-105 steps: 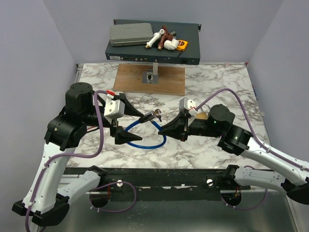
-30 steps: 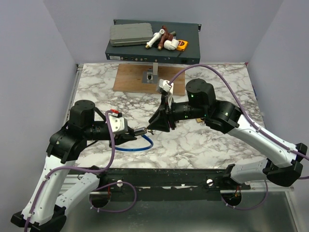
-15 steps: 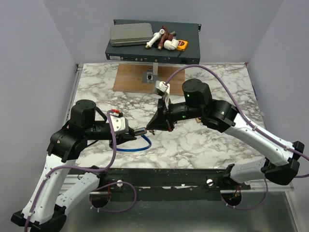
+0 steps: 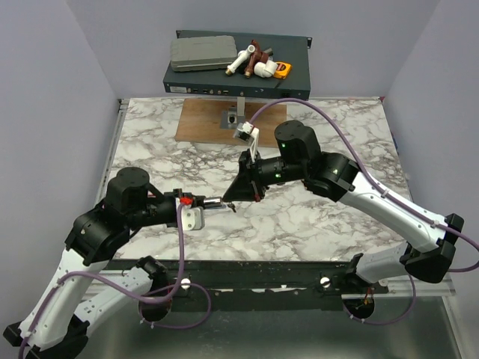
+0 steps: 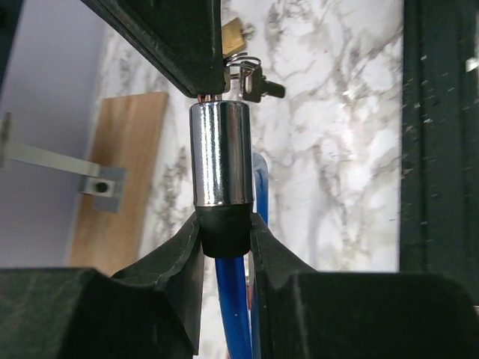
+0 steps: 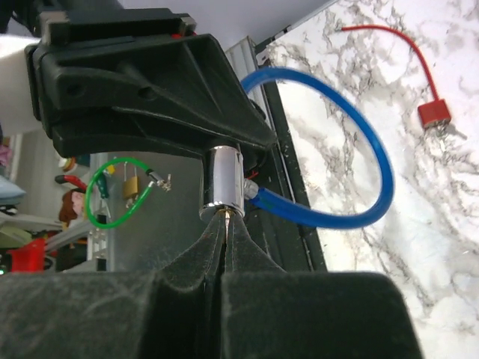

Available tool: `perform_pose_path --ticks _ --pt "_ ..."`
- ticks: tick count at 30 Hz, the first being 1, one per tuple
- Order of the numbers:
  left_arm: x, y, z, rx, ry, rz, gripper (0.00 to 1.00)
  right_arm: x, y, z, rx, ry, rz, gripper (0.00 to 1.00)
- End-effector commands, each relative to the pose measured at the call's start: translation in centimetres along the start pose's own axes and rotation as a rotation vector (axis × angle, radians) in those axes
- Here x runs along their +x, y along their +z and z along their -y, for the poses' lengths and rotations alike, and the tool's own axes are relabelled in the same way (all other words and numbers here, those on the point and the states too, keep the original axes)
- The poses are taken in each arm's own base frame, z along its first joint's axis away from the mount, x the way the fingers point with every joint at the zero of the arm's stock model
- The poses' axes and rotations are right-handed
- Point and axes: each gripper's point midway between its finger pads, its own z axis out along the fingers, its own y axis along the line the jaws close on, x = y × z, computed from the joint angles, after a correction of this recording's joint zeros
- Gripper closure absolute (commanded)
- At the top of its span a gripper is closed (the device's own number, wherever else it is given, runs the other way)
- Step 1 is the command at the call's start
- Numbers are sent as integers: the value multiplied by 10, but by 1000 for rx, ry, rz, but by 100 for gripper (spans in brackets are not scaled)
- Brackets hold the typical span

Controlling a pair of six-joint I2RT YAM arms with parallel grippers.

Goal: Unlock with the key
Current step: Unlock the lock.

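A blue cable lock [image 6: 374, 157] ends in a silver cylinder [image 5: 218, 153], also seen in the top view [image 4: 215, 200]. My left gripper [image 5: 224, 224] is shut on the cylinder's black end and holds it above the marble. My right gripper [image 6: 227, 224] is shut on the key [image 6: 226, 218], a thin metal blade whose tip is in the cylinder's face [image 6: 223, 179]. A ring of small silver keys [image 5: 251, 75] hangs beside the right fingers [image 5: 172, 37]. A thin red strap with a red tag [image 6: 434, 112] lies loose on the marble.
A brass padlock [image 5: 233, 34] lies on the marble behind the right fingers. A plywood board with a metal bracket [image 4: 232, 123] sits at the back, a black rack unit [image 4: 239, 75] beyond it. A green cable lock [image 6: 112, 198] lies below the table's near edge.
My left wrist has rolled with the cylinder, and the blue loop no longer shows from above. My right arm has shifted a little left, its tip still at the cylinder's end.
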Motion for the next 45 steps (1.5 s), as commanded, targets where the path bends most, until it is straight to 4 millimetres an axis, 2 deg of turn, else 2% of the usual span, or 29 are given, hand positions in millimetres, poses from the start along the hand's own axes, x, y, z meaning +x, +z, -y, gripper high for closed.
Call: perform_pose_path --ticks 1,9,12,15,20,23,25,28,31,35,38,41,45 --pt "-32 0 -44 -194 351 85 100 9 15 11 1 120 -19 99" --pt "-42 3 -64 -313 533 83 100 0 9 32 59 264 32 99" --pt "-48 4 -70 -356 571 92 100 -3 8 35 46 302 65 99" --pt "-51 6 -74 -377 601 91 100 -7 8 29 2 328 85 99" --pt "-50 15 -68 -352 668 94 100 -13 4 26 -34 359 121 99" --pt "-51 20 -55 -278 588 127 100 -9 0 30 -6 317 131 99" --pt "-50 25 -44 -211 504 145 100 -6 -5 32 21 277 138 88" --pt "-53 31 -28 -120 410 183 100 -9 -19 34 67 196 185 52" --pt "-61 34 -20 -66 388 225 100 -20 -39 32 126 105 266 30" --pt "-76 36 -31 -85 328 252 100 -35 -70 25 194 5 364 20" --pt "-81 42 -26 -38 301 276 100 -44 -95 28 289 -39 437 16" --pt "-69 60 -18 27 251 245 100 -53 -126 32 411 -61 512 12" --pt "-43 97 -4 143 148 152 100 -55 -166 40 560 -50 614 5"
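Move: The right fingers already pinch the key in the lock's end; the chrome lock barrel's middle lies about 3 cm to their left, 1 cm back and 1 cm up. The spare key hangs some 2 cm back and 1 cm below that pinch, and the blue cable's end is close under the barrel, roughly 3 cm left and 1 cm down. From the left hand, gripping the barrel's black collar, the key is about 5 cm right, 2 cm forward and 2 cm down. Rolling against each other, the hands go on twisting key against lock: the left rolls its front side up some 30 degrees, drifting forward, while the right rolls front side down and eases forward. Then the right fingers open wide, let go of the key and draw off right and up. The left keeps its grip, rolls partly back, comes back a little and goes about 8 cm right. ##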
